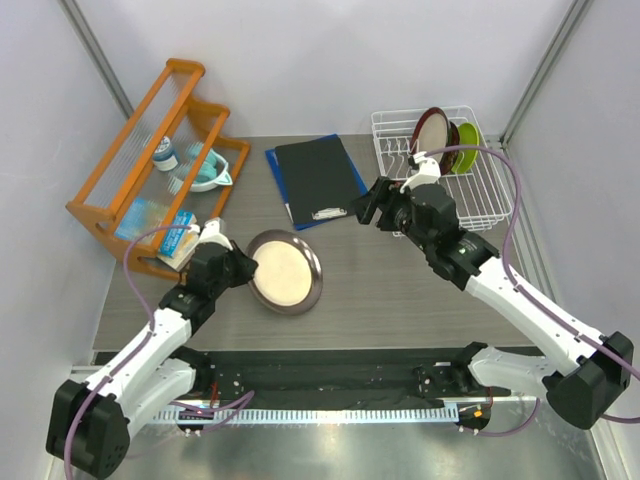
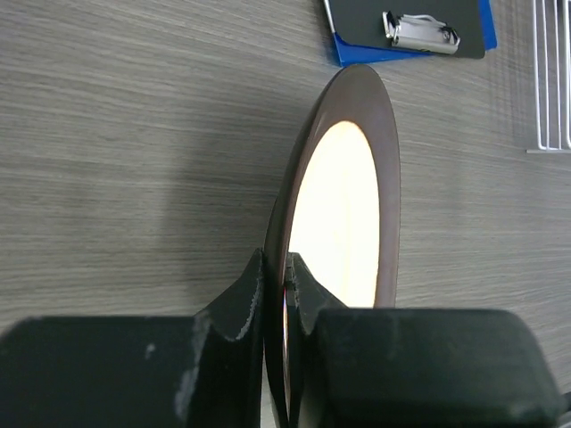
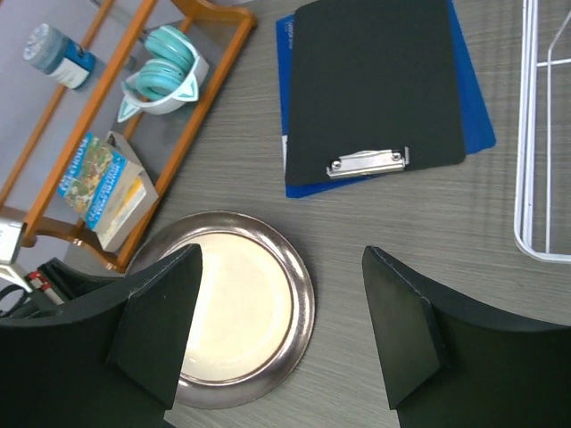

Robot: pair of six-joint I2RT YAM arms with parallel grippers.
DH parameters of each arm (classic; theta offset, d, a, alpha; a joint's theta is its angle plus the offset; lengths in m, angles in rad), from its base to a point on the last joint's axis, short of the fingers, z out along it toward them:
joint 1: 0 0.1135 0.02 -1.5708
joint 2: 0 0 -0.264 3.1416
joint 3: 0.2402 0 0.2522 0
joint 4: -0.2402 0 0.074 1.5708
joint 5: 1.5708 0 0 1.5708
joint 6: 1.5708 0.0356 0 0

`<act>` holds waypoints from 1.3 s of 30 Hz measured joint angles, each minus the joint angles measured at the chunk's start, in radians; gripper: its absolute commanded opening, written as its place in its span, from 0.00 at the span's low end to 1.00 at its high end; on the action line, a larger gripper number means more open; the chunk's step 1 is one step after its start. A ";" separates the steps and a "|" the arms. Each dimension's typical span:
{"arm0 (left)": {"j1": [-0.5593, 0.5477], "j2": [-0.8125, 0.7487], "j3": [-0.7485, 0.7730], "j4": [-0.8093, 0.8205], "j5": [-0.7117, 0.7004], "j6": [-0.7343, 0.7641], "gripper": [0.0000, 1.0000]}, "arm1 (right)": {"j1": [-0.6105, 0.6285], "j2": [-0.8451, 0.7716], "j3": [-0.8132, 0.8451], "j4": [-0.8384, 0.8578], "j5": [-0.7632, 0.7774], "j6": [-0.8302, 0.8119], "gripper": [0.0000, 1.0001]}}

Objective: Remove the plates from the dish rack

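Note:
My left gripper (image 1: 243, 268) is shut on the near rim of the brown-grey rimmed plate (image 1: 286, 272), which lies low over the table, left of centre. In the left wrist view the fingers (image 2: 250, 294) pinch that plate (image 2: 343, 214) edge-on. The right wrist view shows it from above (image 3: 234, 308). The red-rimmed plate (image 1: 431, 130) stands upright in the white wire dish rack (image 1: 480, 192) at the back right. My right gripper (image 1: 366, 205) is open and empty, hovering left of the rack over the table (image 3: 281, 334).
A black clipboard on a blue folder (image 1: 317, 178) lies at the back centre. A dark red plate (image 1: 452, 138) and a lime-green plate (image 1: 468, 142) stand in the rack behind the red-rimmed plate. An orange wooden shelf (image 1: 155, 160) with small items stands at the back left.

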 measured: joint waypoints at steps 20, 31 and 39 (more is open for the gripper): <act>0.000 0.297 0.061 0.097 -0.101 -0.060 0.25 | -0.248 0.135 0.082 -0.100 0.099 -0.118 0.79; 0.000 0.400 0.077 0.073 -0.153 -0.051 0.44 | -0.338 0.256 0.125 -0.111 0.069 -0.160 0.79; 0.000 0.418 0.079 0.029 -0.191 -0.048 0.57 | -0.401 0.335 0.190 -0.119 0.063 -0.194 0.79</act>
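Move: The gripped dark-rimmed plate is tilted, its middle about 4 cm ahead of the left hand, 10 cm right and 5 cm lower. It goes to the bare table 4 cm ahead, 9 cm right and 9 cm below that hand; the clipboard lies some 34 cm ahead, 20 cm right. The red-rimmed plate in the rack is about 25 cm ahead of the right hand, 21 cm right, 15 cm lower; the green plate stands roughly 11 cm right of it. The dark-rimmed plate, still pinched by its left rim, is lowered by the left hand, which sinks about 8 cm, at first also easing forward, then a little left. The left fingers tip down and open to around half, ending astride the rim. Meanwhile the open right hand swings right and forward some 18 cm, sinking 7 cm and turning clockwise, towards the red-rimmed plate. ##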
